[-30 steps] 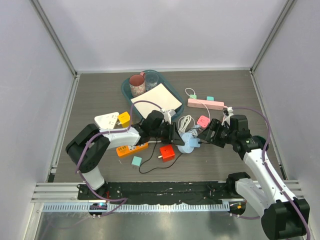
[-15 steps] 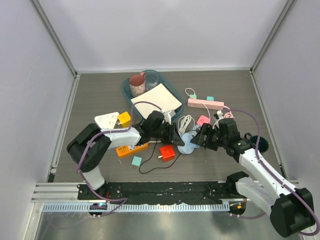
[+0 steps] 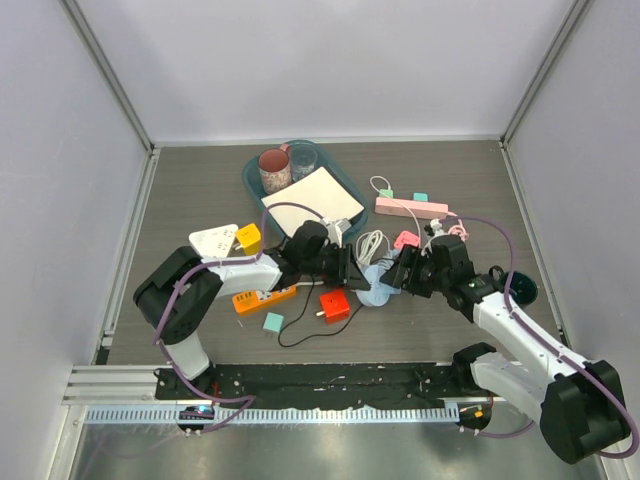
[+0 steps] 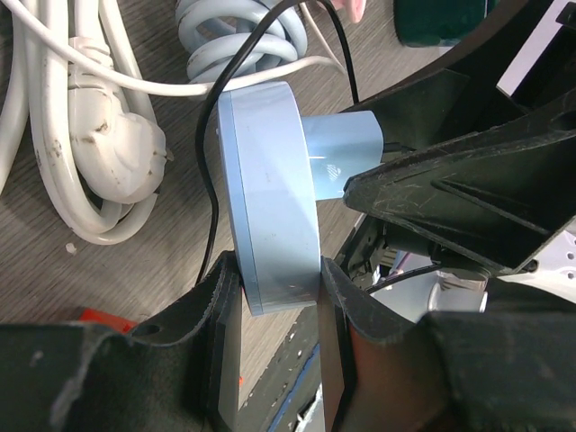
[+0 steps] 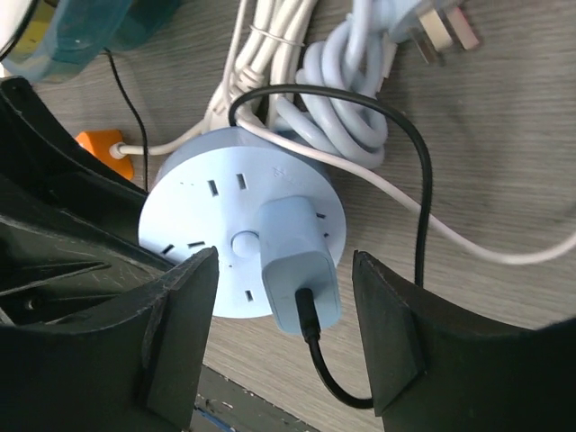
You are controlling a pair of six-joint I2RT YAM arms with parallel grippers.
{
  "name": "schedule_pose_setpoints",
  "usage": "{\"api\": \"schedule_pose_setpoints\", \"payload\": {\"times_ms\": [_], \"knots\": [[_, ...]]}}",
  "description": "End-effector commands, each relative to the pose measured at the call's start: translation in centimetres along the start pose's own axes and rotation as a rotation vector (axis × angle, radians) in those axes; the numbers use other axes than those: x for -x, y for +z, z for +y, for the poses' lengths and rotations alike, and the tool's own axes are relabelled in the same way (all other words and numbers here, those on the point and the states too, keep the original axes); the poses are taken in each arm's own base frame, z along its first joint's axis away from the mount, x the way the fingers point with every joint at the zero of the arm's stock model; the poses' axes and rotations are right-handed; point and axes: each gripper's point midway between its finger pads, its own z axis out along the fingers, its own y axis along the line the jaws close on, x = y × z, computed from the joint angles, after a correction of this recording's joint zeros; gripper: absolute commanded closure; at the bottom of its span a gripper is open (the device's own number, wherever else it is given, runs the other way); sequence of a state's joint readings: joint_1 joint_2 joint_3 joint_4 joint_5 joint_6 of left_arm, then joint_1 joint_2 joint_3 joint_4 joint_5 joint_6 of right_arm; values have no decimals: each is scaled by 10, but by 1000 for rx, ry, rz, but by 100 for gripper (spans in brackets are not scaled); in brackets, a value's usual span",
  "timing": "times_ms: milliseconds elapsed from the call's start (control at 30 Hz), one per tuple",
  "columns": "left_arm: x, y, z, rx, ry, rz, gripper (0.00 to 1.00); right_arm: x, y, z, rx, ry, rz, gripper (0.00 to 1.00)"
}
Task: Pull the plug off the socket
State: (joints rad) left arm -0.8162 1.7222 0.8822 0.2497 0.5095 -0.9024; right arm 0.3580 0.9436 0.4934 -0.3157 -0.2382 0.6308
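A round light-blue socket (image 3: 376, 289) lies at the table's middle, held on edge. My left gripper (image 4: 277, 297) is shut on the socket's rim (image 4: 270, 207). A light-blue plug (image 5: 297, 265) with a black cable sits in the socket's face (image 5: 207, 234). My right gripper (image 5: 283, 333) is open, its fingers either side of the plug without touching it. In the top view the right gripper (image 3: 405, 275) is right beside the socket, facing the left gripper (image 3: 350, 270). The plug also shows in the left wrist view (image 4: 342, 153).
A coiled white cable (image 3: 372, 244), a pink adapter (image 3: 406, 240), a pink power strip (image 3: 411, 207), a red cube (image 3: 335, 306), an orange strip (image 3: 262, 298), a teal tray (image 3: 300, 185) with cups and paper, and a white strip (image 3: 212, 240) lie around.
My right arm has moved left toward the socket, bringing its open fingers around the plug. The left gripper has kept its hold on the socket.
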Motion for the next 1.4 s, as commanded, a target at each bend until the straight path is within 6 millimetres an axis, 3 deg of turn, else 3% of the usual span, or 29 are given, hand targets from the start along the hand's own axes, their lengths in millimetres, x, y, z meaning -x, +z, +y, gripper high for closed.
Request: {"api": "schedule_pose_setpoints", "payload": {"times_ms": [0,167,267,467,533,1367], "knots": [[10,-1,-26,-107,38,-29,100,7,5,21,121,-26,-33,35],[7,0,-28,-130,27,-19,100,3,8,19,135,-25,-33,39],[7,2,-28,-141,14,-17,100,1,10,11,98,-28,-27,46],[0,4,-5,-28,0,7,100,1,7,3,67,-54,-55,92],[3,5,4,25,19,1,100,5,4,5,77,-65,-77,99],[8,-12,40,208,23,-34,100,21,-13,15,123,-123,-186,99]]}}
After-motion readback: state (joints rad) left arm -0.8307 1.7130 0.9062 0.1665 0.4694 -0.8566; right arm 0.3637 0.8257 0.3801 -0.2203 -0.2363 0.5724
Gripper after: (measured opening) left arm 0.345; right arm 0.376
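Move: The plug sits in the round socket just beyond the right fingertips, about 1 cm farther left and 1 cm lower. The socket's middle is some 4 cm left of that hand, 1 cm ahead and 2 cm down. On the table about 7 cm below lie the blue cord coil, roughly 6 cm ahead and 1 cm right, and the red adaptor, about 13 cm left and 3 cm back. From the left hand, the plug is some 5 cm right, level in reach and height. Around the plug, still seated in the socket, the right fingers slip about 1 cm left, then sink roughly 1 cm while they close and pinch its body. Holding on, that hand eases a good centimetre back to the right, tips its fingers up some 5 degrees and starts to rise slightly, as the left hand keeps its grip on the socket's rim and sags just under 1 cm. ##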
